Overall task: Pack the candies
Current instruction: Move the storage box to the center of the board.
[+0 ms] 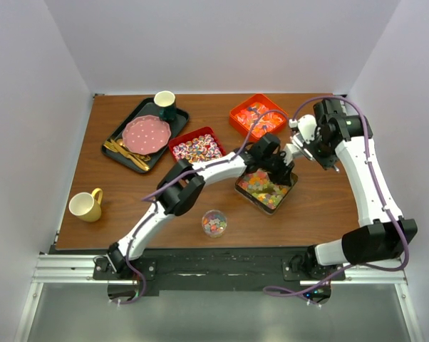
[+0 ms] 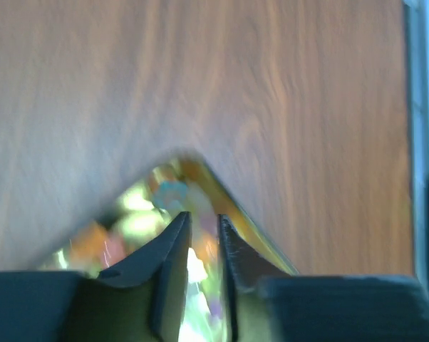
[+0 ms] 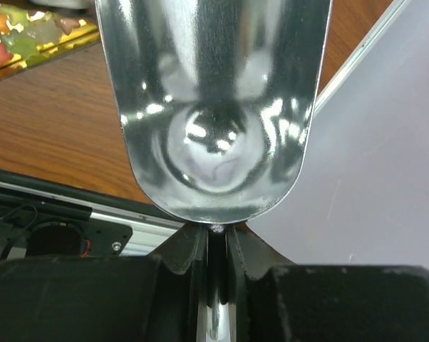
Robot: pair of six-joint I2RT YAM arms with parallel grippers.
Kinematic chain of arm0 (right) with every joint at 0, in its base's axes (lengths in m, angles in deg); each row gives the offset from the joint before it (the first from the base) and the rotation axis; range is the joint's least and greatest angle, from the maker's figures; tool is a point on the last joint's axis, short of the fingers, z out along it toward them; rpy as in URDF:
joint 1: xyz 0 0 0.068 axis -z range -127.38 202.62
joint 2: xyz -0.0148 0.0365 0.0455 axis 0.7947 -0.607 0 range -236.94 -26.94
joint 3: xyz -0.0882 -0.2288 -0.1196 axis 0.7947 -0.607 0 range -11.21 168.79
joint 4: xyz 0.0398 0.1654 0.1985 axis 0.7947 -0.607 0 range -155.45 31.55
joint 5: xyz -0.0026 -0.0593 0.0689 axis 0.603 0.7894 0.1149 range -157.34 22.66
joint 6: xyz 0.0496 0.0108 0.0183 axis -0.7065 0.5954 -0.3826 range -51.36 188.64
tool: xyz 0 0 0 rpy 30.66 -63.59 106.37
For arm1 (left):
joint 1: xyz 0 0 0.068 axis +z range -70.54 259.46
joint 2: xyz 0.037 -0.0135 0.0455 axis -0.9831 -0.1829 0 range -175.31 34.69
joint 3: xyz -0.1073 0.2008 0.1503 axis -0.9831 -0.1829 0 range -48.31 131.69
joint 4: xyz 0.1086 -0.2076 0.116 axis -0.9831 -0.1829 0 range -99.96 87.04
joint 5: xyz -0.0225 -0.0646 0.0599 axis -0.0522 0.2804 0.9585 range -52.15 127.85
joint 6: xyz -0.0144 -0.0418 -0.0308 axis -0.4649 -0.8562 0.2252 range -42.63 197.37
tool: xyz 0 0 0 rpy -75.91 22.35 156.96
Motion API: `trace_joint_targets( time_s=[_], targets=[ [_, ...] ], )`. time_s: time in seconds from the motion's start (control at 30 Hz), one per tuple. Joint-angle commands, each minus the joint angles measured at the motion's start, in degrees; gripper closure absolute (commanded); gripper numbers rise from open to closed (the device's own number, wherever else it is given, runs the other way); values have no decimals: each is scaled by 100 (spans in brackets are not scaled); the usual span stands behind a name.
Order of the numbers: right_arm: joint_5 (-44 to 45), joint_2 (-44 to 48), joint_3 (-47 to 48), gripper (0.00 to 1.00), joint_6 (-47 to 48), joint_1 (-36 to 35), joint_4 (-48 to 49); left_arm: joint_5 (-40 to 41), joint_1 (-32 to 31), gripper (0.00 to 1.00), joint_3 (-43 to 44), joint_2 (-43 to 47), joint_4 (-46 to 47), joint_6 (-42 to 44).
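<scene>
Glossy jelly candies (image 1: 263, 189) fill a gold-rimmed tray (image 1: 240, 188) at mid-table. My left gripper (image 1: 280, 169) is at the tray's far edge. In the left wrist view its fingers (image 2: 177, 242) stand a narrow gap apart over the candies (image 2: 132, 221), pointing at the tray's corner (image 2: 189, 158); they are not shut on the tray's rim. My right gripper (image 3: 216, 231) is shut on the handle of an empty silver scoop (image 3: 214, 107), held right of the tray (image 1: 304, 132). Jelly candies also show in the right wrist view (image 3: 29, 32).
A red tray of twist-wrapped candies (image 1: 197, 147) and an orange tray of wrapped candies (image 1: 256, 114) stand behind. A small glass jar of candies (image 1: 214, 223) is near the front. A black tray (image 1: 145, 135) with pink plate and green cup, and a yellow mug (image 1: 86, 205), are left.
</scene>
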Motion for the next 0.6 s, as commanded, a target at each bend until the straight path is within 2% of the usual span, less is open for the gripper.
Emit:
trace_joint_targets(
  time_s=[0.0, 0.07, 0.17, 0.3, 0.43, 0.57],
  targets=[
    [-170, -103, 491, 100, -97, 37, -31, -1013, 372, 65, -968, 1832, -326, 214],
    [-223, -138, 571, 100, -97, 28, -49, -1390, 496, 60, -1356, 2327, -608, 563],
    [-276, -138, 615, 100, -97, 37, -40, -1419, 829, 55, -2016, 3171, -1232, 1091],
    [-311, -138, 772, 100, -88, 37, -40, -419, 1383, 51, -2885, 3980, -1935, 1830],
    [-381, -182, 896, 100, -97, 37, -40, 461, 1735, 48, -3291, 4140, -2305, 2542],
    [-478, -296, 1036, 100, -106, 37, -40, 1155, 1946, 46, -3503, 3991, -2385, 2728]
  ],
)
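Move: The red candy box, which the empty left hand goes for next, has its middle about 29 cm to this hand's left and 9 cm ahead. The yellow candy box lies right under the hand, its middle about 6 cm left and 1 cm back; both are some 3 cm lower. The orange candy box is about 23 cm ahead and 8 cm left, the glass jar 14 cm back and 23 cm left. From the right hand, the red box is roughly 43 cm left, 12 cm ahead and 20 cm below. The yellow candy box is left behind as the left hand climbs out from over its right end and swings fast to the left, about 24 cm, towards the near right side of the red candy box. It arcs up some 16 cm, then starts down, easing forward late, while the fingers open to about half. The right hand keeps its grip on the metal scoop and rises slightly, moving a little forward. ##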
